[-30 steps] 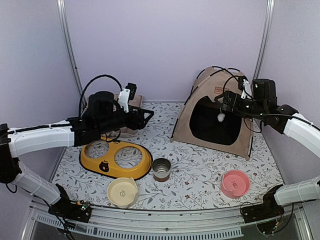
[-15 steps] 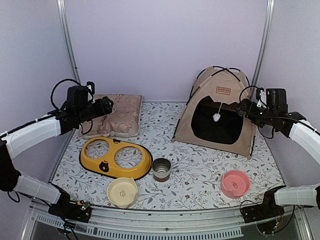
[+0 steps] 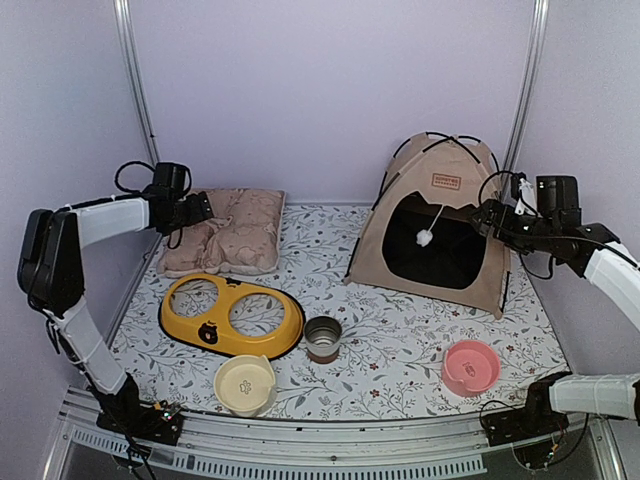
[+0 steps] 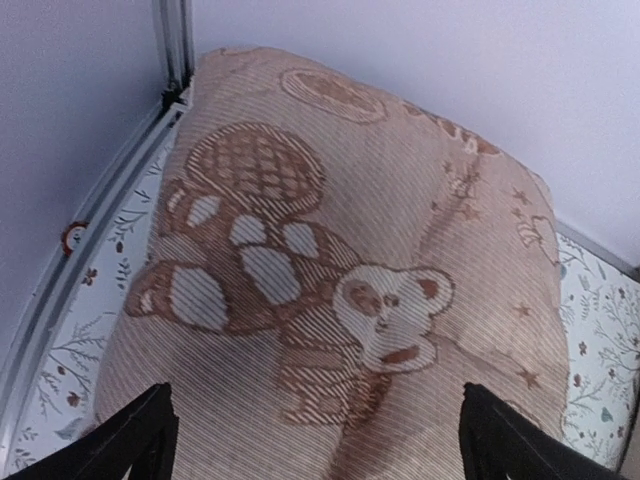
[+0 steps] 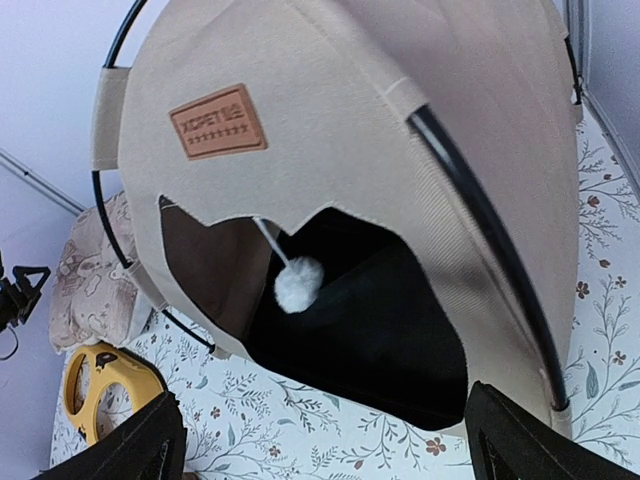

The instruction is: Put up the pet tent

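Observation:
The pet tent (image 3: 440, 235) stands upright at the back right, tan with black crossed poles, a brown label (image 5: 218, 121) and a white pom-pom (image 5: 299, 283) hanging in its dark doorway. My right gripper (image 3: 483, 217) hovers open just right of the tent's front, apart from it; in the right wrist view the right gripper (image 5: 330, 450) faces the doorway with nothing between its fingers. My left gripper (image 3: 205, 208) is open at the left edge of the patterned cushion (image 3: 225, 232). In the left wrist view the left gripper (image 4: 320, 445) spans the cushion (image 4: 340, 290) without holding it.
A yellow two-hole bowl holder (image 3: 232, 316) lies front left, with a metal cup (image 3: 323, 338) and a cream bowl (image 3: 245, 384) near it. A pink bowl (image 3: 470, 366) sits front right. Walls and metal posts close in the back and sides.
My left arm swung back to the left and down to the cushion's left edge, its jaws widening. My right arm drew back rightward from the tent's doorway. The pom-pom swung slightly.

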`<action>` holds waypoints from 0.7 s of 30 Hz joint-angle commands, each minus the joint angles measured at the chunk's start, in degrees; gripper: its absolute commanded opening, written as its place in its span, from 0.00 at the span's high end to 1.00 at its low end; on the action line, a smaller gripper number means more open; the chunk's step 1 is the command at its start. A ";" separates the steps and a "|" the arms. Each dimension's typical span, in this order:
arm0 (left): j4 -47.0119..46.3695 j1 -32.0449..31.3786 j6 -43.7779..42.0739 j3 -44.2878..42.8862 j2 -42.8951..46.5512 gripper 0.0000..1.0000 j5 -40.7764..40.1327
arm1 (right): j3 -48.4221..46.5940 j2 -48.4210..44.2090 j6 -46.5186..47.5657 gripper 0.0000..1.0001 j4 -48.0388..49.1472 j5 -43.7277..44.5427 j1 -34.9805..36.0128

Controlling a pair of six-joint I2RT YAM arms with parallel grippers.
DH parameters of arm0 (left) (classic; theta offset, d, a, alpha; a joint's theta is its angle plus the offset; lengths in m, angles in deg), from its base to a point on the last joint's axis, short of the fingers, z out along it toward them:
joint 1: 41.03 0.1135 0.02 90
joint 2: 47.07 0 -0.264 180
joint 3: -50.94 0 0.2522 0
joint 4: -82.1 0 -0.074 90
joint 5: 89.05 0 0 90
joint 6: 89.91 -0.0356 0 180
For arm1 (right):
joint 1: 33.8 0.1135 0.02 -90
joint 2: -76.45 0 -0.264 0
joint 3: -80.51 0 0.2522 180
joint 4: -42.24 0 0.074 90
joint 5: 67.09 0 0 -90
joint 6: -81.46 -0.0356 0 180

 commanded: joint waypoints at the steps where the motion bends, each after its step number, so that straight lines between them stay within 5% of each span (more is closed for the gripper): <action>1: 3.04 4.19 -0.49 -4.45 -2.46 0.01 -4.82 | -0.92 -2.43 1.08 0.01 -1.29 -2.46 2.47; 15: 8.88 10.60 -3.79 -21.43 -22.54 0.07 10.92 | -1.20 -2.58 -0.62 0.01 1.16 -3.75 7.48; 18: 8.63 10.57 -4.31 -22.83 -23.91 0.30 13.59 | -1.54 -2.18 -1.02 0.01 2.02 -4.00 8.76; 21: 7.68 10.57 -4.48 -22.79 -22.43 0.75 16.15 | -2.18 -1.36 -1.22 0.01 2.53 -3.81 10.26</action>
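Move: The cushion lies ahead of the left hand: its middle about 6 cm farther out, perhaps 1 cm to the right and 12 cm lower. The yellow bowl stand sits some 17 cm back from the left hand, about 7 cm to its right and 15 cm below. From the right hand the cushion is roughly 21 cm ahead, 46 cm left and 21 cm lower; the tent stands about 14 cm ahead, 6 cm left and 8 cm below. First leftward and nearly level above the cushion, then forward and down, the left hand comes onto the cushion's left half, ending roughly 8 cm lower, and tips down some 10 degrees. Its fingers, wide open until late, close about halfway on the cover fabric. The open right hand drifts some 5 cm left and a little back in front of the tent, turning slightly counter-clockwise. ##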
